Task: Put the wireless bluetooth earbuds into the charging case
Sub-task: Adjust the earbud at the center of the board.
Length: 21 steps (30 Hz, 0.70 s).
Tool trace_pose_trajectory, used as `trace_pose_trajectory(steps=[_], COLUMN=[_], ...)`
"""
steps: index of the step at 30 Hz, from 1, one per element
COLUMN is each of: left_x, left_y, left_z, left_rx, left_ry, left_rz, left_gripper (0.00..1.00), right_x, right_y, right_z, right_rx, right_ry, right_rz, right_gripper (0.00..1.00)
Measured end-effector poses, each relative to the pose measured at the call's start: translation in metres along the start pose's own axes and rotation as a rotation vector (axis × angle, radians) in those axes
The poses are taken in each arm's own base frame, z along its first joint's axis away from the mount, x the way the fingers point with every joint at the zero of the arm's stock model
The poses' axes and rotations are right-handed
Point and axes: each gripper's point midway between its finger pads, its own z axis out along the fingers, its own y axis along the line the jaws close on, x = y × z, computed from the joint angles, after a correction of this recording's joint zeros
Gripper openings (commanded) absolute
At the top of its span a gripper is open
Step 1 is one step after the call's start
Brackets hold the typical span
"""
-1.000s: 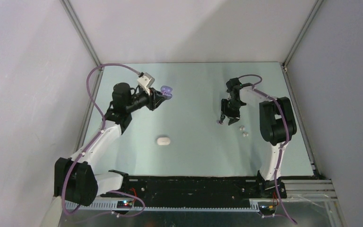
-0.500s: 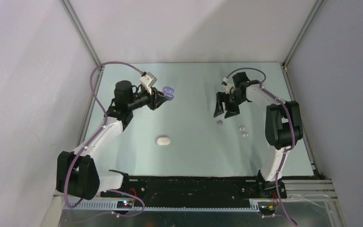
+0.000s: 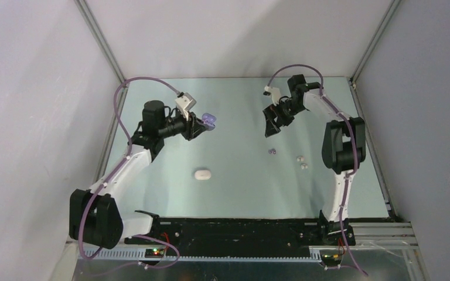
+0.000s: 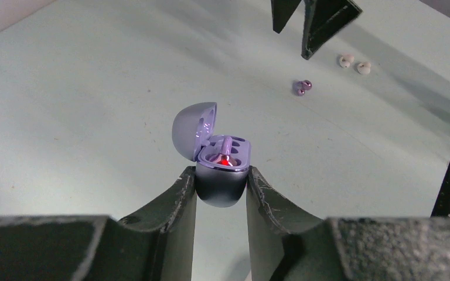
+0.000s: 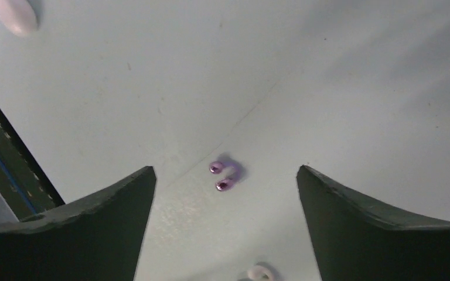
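Observation:
My left gripper [image 3: 202, 124] is shut on the purple charging case [image 3: 209, 120] and holds it above the table. In the left wrist view the fingers [image 4: 179, 199] clamp the case body [image 4: 220, 190]; its lid [image 4: 192, 124] is open and a red light glows inside. One purple earbud lies on the table, also in the left wrist view [image 4: 302, 87] and the right wrist view [image 5: 222, 175]. Two white earbuds [image 3: 302, 162] lie to its right. My right gripper [image 3: 272, 124] is open and empty, raised above and behind the purple earbud [image 5: 225, 171].
A closed white case [image 3: 202, 174] lies on the table toward the near middle, and shows at the top left of the right wrist view [image 5: 14, 14]. Grey enclosure walls stand round the table [image 3: 234, 187] on three sides.
My right gripper has risen and drawn back from the purple earbud, which stays on the table. My left gripper has shifted slightly with the purple case.

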Motion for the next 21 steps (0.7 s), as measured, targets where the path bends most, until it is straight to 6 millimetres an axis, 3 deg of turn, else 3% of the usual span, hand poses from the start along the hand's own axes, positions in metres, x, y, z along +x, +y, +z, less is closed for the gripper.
trace_pose_trajectory(steps=[1,3,5,8,16,21], left_x=[0.001,0.002,0.002,0.002,0.009,0.011], left_y=[-0.001,-0.002,-0.003,-0.004,-0.008,-0.009], left_z=[-0.001,-0.003,-0.005,-0.007,-0.014,-0.016], left_rx=[0.001,0.001,0.0,-0.001,-0.004,-0.003], left_ry=[0.006,0.013,0.015,0.019,0.052,0.062], left_rz=[0.0,0.003,0.004,0.008,0.022,0.025], left_gripper=[0.0,0.0,0.0,0.0,0.0,0.0], right_x=[0.0,0.01,0.016,0.029,0.088,0.095], right_y=[-0.005,-0.01,-0.014,-0.013,0.012,0.02], right_z=[0.003,0.006,0.01,0.016,0.028,0.035], right_rx=[-0.008,-0.04,-0.067,-0.121,-0.243,-0.245], right_ry=[0.013,0.087,0.148,0.218,0.373,0.387], right_rz=[-0.015,-0.04,-0.09,-0.169,-0.461,-0.585], right_gripper=[0.7,0.55,0.51,0.5,0.43,0.42])
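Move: The loose purple earbud lies about 5 cm back from the right hand, 1 cm to its right and some 9 cm below. The two white earbuds sit about 10 cm to the right of that purple one and 4 cm nearer the base, and the white case 22 cm to its left and 8 cm nearer. From the left hand, which holds the open purple case, the purple earbud is roughly level, about 21 cm to the right and 20 cm below. The right hand sinks about 7 cm and, mostly after the first third, draws back about 7 cm with a slight drift to its right, coming down towards the loose purple earbud on the board while the wrist swings some 40 degrees counter-clockwise and the fingers narrow from wide open to a little under half. It ends low, with the farther fingertip close against one bead of the earbud and the earbud not between the fingers, while the left hand keeps its grip on the open purple case and eases back about 2 cm. ##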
